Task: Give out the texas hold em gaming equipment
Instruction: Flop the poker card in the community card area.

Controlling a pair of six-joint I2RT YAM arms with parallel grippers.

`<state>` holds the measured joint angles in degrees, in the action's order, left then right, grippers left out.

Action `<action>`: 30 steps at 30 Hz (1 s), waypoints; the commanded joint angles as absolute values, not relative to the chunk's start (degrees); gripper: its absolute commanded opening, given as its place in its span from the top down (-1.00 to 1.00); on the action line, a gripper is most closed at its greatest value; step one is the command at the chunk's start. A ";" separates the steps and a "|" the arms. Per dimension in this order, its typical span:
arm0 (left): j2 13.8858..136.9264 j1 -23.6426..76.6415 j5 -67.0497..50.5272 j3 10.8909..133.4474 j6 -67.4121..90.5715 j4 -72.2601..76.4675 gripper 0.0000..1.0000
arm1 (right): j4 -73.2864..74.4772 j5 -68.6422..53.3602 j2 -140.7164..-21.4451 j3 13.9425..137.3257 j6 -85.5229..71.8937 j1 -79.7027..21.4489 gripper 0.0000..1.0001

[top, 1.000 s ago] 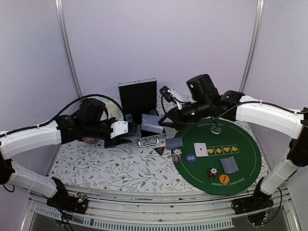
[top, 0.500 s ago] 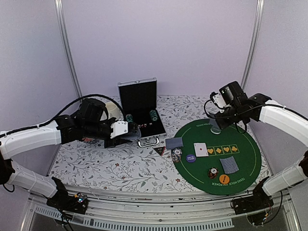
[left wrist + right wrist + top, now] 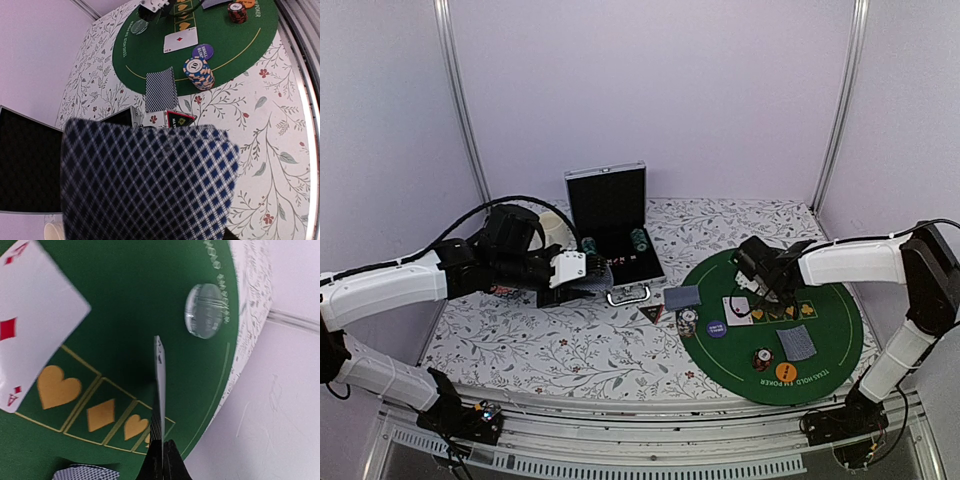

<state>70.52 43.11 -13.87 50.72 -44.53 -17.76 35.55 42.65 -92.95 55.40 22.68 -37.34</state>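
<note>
My left gripper (image 3: 582, 285) hovers left of the case, shut on a deck of blue-checked playing cards (image 3: 150, 180) that hides its fingers. My right gripper (image 3: 162, 452) is shut on a single card (image 3: 159, 390), held edge-on low over the green mat (image 3: 825, 325) and its row of gold suit boxes (image 3: 100, 415). An ace of diamonds (image 3: 737, 311) lies face up there. Face-down cards (image 3: 682, 297) (image 3: 796, 343), two chip stacks (image 3: 688, 322) (image 3: 762, 358), a purple disc (image 3: 716, 327), an orange disc (image 3: 785, 372) and a dark triangular marker (image 3: 652, 313) lie around it.
An open metal case (image 3: 610, 215) with chips (image 3: 638, 240) inside stands at the back centre, its handle (image 3: 628, 294) facing forward. A cream mug (image 3: 558, 228) sits behind the left arm. A clear disc (image 3: 206, 310) rests near the mat's far rim. The floral cloth (image 3: 550, 345) covers the table.
The right arm left the deck held by the left gripper with one card, swung to the mat's far side, then came down over the suit row. The left arm stayed still.
</note>
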 commanded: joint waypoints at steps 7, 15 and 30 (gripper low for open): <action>70.22 43.74 -14.06 50.87 -44.60 -16.70 0.17 | 33.54 29.09 -95.47 51.57 31.06 -40.17 0.95; 70.49 43.72 -14.11 51.00 -44.58 -16.71 0.17 | 32.43 27.49 -95.52 49.43 34.50 -41.19 0.95; 70.32 43.73 -13.89 50.89 -44.64 -16.70 0.17 | 28.40 27.98 -93.41 46.86 41.12 -41.51 0.85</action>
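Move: The right hand holds a single card roughly 8 cm above the felt; the heart slot it is going to lies about 5 cm to its left and level with it in depth. The ace of diamonds is about 9 cm left and 1 cm ahead, the face-down cards some 9 cm back and 5 cm right, the clear disc 13 cm ahead and 2 cm left. From the left hand the slot is some 38 cm right, 7 cm ahead and 18 cm lower. The right hand brings its pinched card down about 6.5 cm to the felt just right of the ace of diamonds, drawing back some 4.5 cm and left 3.5 cm on the way, fast at first and then easing almost to a stop. The wrist tips the fingers steeper and swings counter-clockwise, each by nearly 20 degrees, and the fingers keep hold of the card's near end as its far part comes to rest against the felt. ##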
